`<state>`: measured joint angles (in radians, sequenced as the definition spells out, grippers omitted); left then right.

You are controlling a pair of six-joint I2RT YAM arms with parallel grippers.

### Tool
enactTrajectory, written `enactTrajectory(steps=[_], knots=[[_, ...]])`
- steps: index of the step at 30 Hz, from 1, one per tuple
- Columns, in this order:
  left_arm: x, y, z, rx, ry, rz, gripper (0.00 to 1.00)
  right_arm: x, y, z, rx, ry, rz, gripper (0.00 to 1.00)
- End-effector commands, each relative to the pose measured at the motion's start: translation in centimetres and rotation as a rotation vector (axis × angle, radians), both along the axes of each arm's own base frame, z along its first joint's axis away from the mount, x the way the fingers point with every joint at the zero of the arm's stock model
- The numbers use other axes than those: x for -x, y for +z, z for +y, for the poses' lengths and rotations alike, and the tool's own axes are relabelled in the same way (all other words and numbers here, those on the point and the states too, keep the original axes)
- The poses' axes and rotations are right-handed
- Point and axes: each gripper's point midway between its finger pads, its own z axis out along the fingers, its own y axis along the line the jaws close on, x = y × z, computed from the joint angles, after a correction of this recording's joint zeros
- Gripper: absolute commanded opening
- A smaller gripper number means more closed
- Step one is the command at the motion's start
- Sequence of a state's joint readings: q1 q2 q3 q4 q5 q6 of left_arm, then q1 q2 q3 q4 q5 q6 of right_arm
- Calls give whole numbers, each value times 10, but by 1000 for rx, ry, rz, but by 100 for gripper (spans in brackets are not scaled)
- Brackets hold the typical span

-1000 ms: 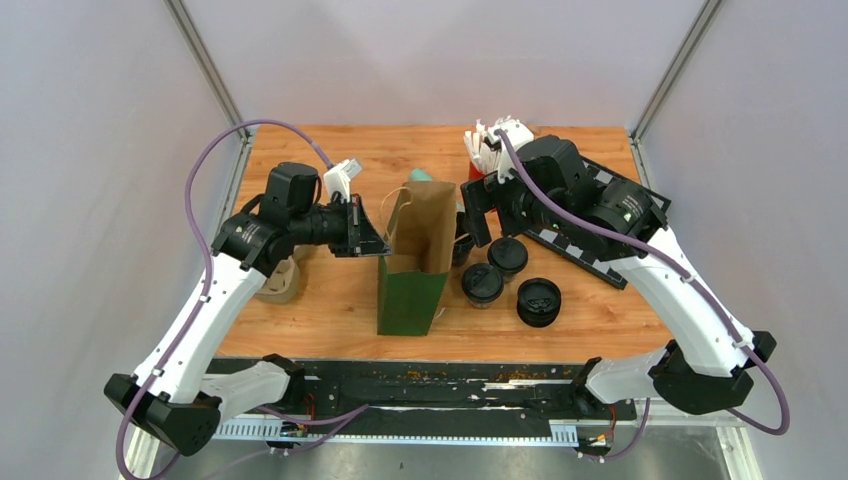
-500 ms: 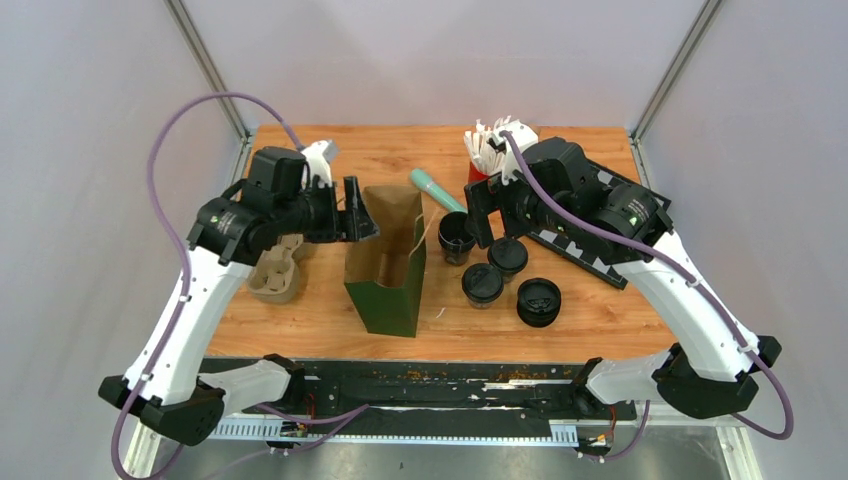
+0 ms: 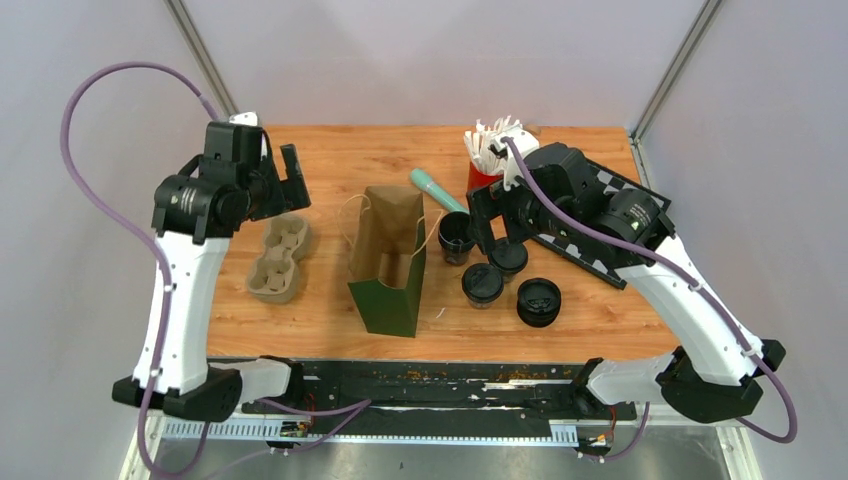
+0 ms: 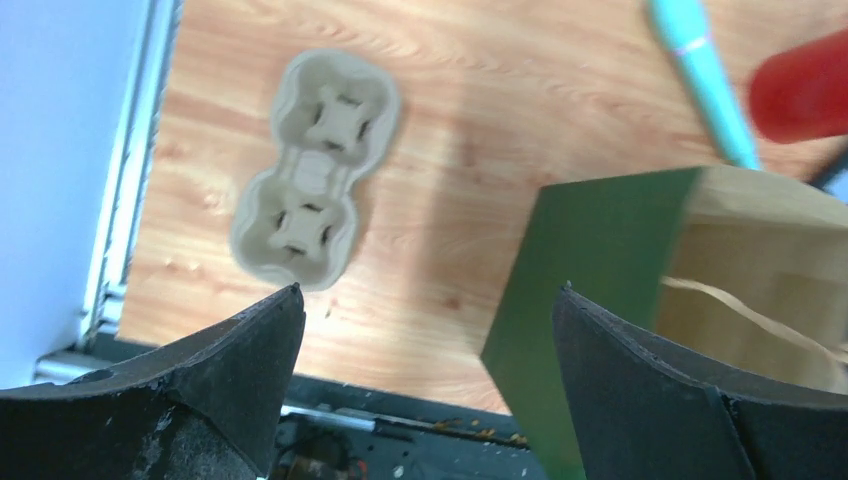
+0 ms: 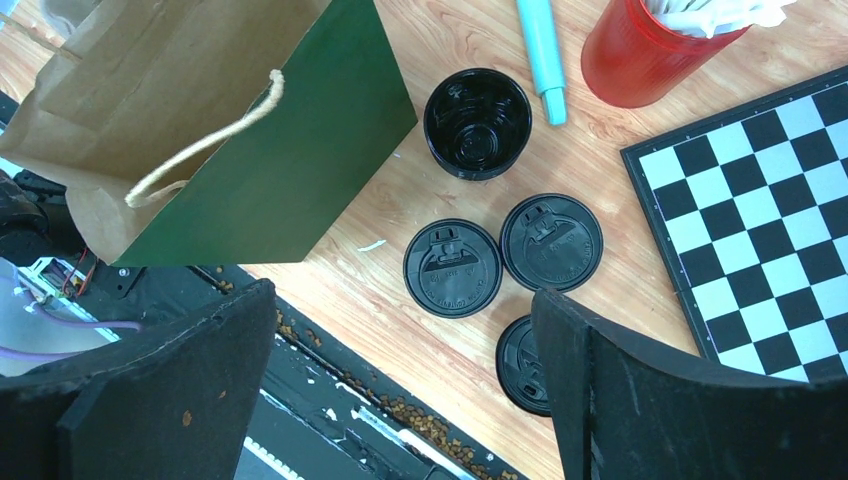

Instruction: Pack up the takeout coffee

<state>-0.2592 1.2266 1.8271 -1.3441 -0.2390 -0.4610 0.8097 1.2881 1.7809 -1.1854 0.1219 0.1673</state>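
A paper bag (image 3: 390, 262), green outside and brown inside, stands with its mouth up mid-table; it also shows in both wrist views (image 4: 600, 260) (image 5: 280, 150). To its left lies a cardboard cup carrier (image 3: 279, 258) (image 4: 313, 166). To its right stand an uncovered black cup (image 3: 456, 235) (image 5: 476, 123), two lidded black cups (image 3: 482, 283) (image 3: 508, 256) (image 3: 539, 301) and a stack of black lids. My left gripper (image 3: 283, 185) (image 4: 428, 290) is open and empty, raised above the carrier's far end. My right gripper (image 3: 492, 228) (image 5: 402, 290) hangs open and empty above the cups.
A red cup of white stirrers (image 3: 485, 165) (image 5: 650, 50) stands at the back. A teal pen (image 3: 432, 188) (image 4: 700, 80) lies behind the bag. A checkerboard (image 3: 590, 220) (image 5: 760, 220) lies under the right arm. A black rail (image 3: 430, 375) runs along the front edge.
My left gripper pulled the bag leftward, then opened, let go of it and drew back to the far left. The bag stays standing open. The right arm barely shifted.
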Motion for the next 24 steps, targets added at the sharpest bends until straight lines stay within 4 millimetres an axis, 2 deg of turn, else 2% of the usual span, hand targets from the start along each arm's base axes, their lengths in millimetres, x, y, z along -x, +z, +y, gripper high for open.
enactTrajectory(steps=[1,4,7,12,16,18,21,24], knots=[[-8,-23,25,-79,43,116,98,6,16,-4,-46,12,-33,98],[-20,-52,50,-109,137,161,93,11,21,-9,-43,22,-40,98],[-38,-78,60,-103,132,155,89,18,25,-13,-53,40,-52,98],[-64,-104,63,-241,-99,119,88,27,27,-20,-54,57,-53,98],[-63,-144,70,-232,-187,185,77,35,24,-25,-62,67,-50,98],[-60,-164,66,-215,-260,228,73,39,22,-25,-69,80,-41,98],[-54,-181,77,-278,-280,280,72,44,18,-23,-72,99,-19,98],[-53,-186,87,-295,-276,279,69,43,13,-23,-59,101,-13,98]])
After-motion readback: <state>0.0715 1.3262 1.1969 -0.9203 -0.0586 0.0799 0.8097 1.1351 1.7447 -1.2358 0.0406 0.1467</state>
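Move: The cup carrier lies about 8 cm ahead of the left hand and 9 cm to its left, some 31 cm below. The green paper bag stands roughly 17 cm to this hand's right and level with it, its middle about 21 cm below; the open black cup is about 31 cm to the right and 9 cm ahead, 29 cm down. From the right hand, the carrier is some 44 cm left and 12 cm ahead, about 30 cm lower. Nothing is touched yet: the left hand heads for the cup carrier, dropping about 19 cm while swinging left some 8 cm and slightly forward. Its fingers tip about 20 degrees further downward, turn a little clockwise in the later part and narrow from fully open to about two-thirds. The empty right hand, still open, backs off some 4 cm and a little right, away from the bag. ##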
